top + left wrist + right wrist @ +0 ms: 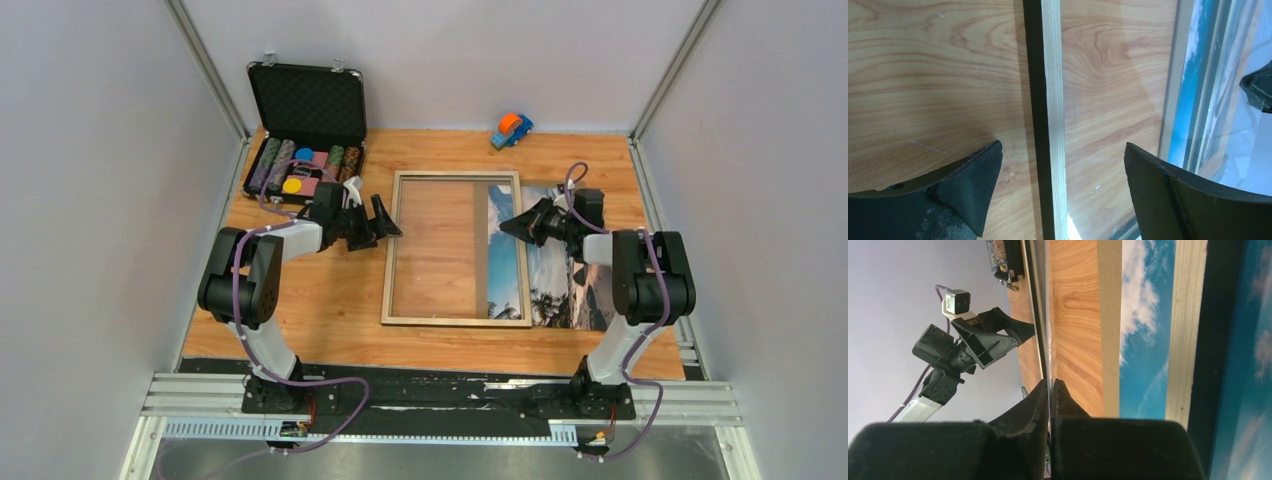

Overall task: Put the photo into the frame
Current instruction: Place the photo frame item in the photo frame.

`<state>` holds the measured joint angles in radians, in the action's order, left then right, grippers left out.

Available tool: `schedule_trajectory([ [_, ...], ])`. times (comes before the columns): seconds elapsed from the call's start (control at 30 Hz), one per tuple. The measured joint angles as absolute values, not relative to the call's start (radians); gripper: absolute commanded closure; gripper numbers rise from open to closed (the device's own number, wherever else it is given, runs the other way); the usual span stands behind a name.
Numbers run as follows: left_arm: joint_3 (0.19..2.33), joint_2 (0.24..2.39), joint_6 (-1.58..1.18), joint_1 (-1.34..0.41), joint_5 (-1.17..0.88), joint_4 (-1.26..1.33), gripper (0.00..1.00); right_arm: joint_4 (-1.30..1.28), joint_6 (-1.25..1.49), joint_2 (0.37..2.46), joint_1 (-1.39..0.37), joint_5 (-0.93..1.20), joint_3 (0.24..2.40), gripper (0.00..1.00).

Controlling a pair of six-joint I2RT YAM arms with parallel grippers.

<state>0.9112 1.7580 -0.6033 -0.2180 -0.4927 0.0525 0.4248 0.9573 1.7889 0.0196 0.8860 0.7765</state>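
Note:
The frame (455,321), pale wood with a clear glass pane (440,250), lies flat in the middle of the table. The photo (560,270), showing blue sky, clouds and palms, lies to its right with its left strip under the frame's right rail. My right gripper (507,225) reaches in over that rail. In the right wrist view it (1052,382) is shut on the thin edge of the pane (1048,372), with the photo (1143,315) and the frame rail (1188,315) beside it. My left gripper (1063,146) is open, its fingers either side of the frame's left rail (1052,75).
An open black chip case (305,130) with coloured chips stands at the back left. A small orange and blue toy car (511,128) sits at the back centre. Grey walls close in the table on three sides.

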Motion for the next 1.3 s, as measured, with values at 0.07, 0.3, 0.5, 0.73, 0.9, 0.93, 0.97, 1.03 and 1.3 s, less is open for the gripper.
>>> schedule_trajectory([
  [0.07,0.911,1.758,-0.603,-0.218,-0.493,0.052,0.0,0.42,0.952,1.795,0.019,0.883,0.78,0.92],
  [0.3,0.911,1.758,-0.603,-0.218,-0.493,0.052,0.0,0.39,0.93,1.798,0.013,0.868,0.789,0.87],
  [0.5,0.911,1.758,-0.603,-0.218,-0.493,0.052,0.0,0.337,0.897,1.798,0.004,0.846,0.814,0.74],
  [0.73,0.911,1.758,-0.603,-0.218,-0.497,0.051,0.0,0.252,0.836,1.798,-0.039,0.803,0.855,0.61],
  [0.9,0.911,1.758,-0.603,-0.218,-0.497,0.051,0.0,0.209,0.805,1.798,-0.048,0.779,0.87,0.58],
  [0.93,0.911,1.758,-0.603,-0.218,-0.497,0.05,0.0,0.198,0.797,1.798,-0.049,0.772,0.875,0.57],
  [0.97,0.911,1.758,-0.603,-0.218,-0.498,0.05,0.0,0.189,0.791,1.798,-0.049,0.767,0.878,0.57],
  [1.03,0.911,1.758,-0.603,-0.218,-0.498,0.05,0.0,0.172,0.779,1.798,-0.052,0.756,0.882,0.56],
  [1.3,0.911,1.758,-0.603,-0.218,-0.5,0.049,0.0,0.089,0.717,1.79,-0.065,0.704,0.911,0.52],
])
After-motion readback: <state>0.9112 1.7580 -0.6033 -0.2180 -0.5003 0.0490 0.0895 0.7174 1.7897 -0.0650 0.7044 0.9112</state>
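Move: The right hand is at the clear pane's raised right edge. The frame's middle lies about 7 cm to its left, 2 cm back and 7 cm below; the frame's right bar passes some 3 cm to its right, 2 cm back. The photo, partly under that bar, has its middle around 8 cm to the right and 3 cm back. From the idle left hand the frame's middle is roughly 11 cm right, 2 cm back, 3 cm down. Sinking about 2 cm towards the frame, the right hand half-opens at the pane's edge and rolls left-side down. ##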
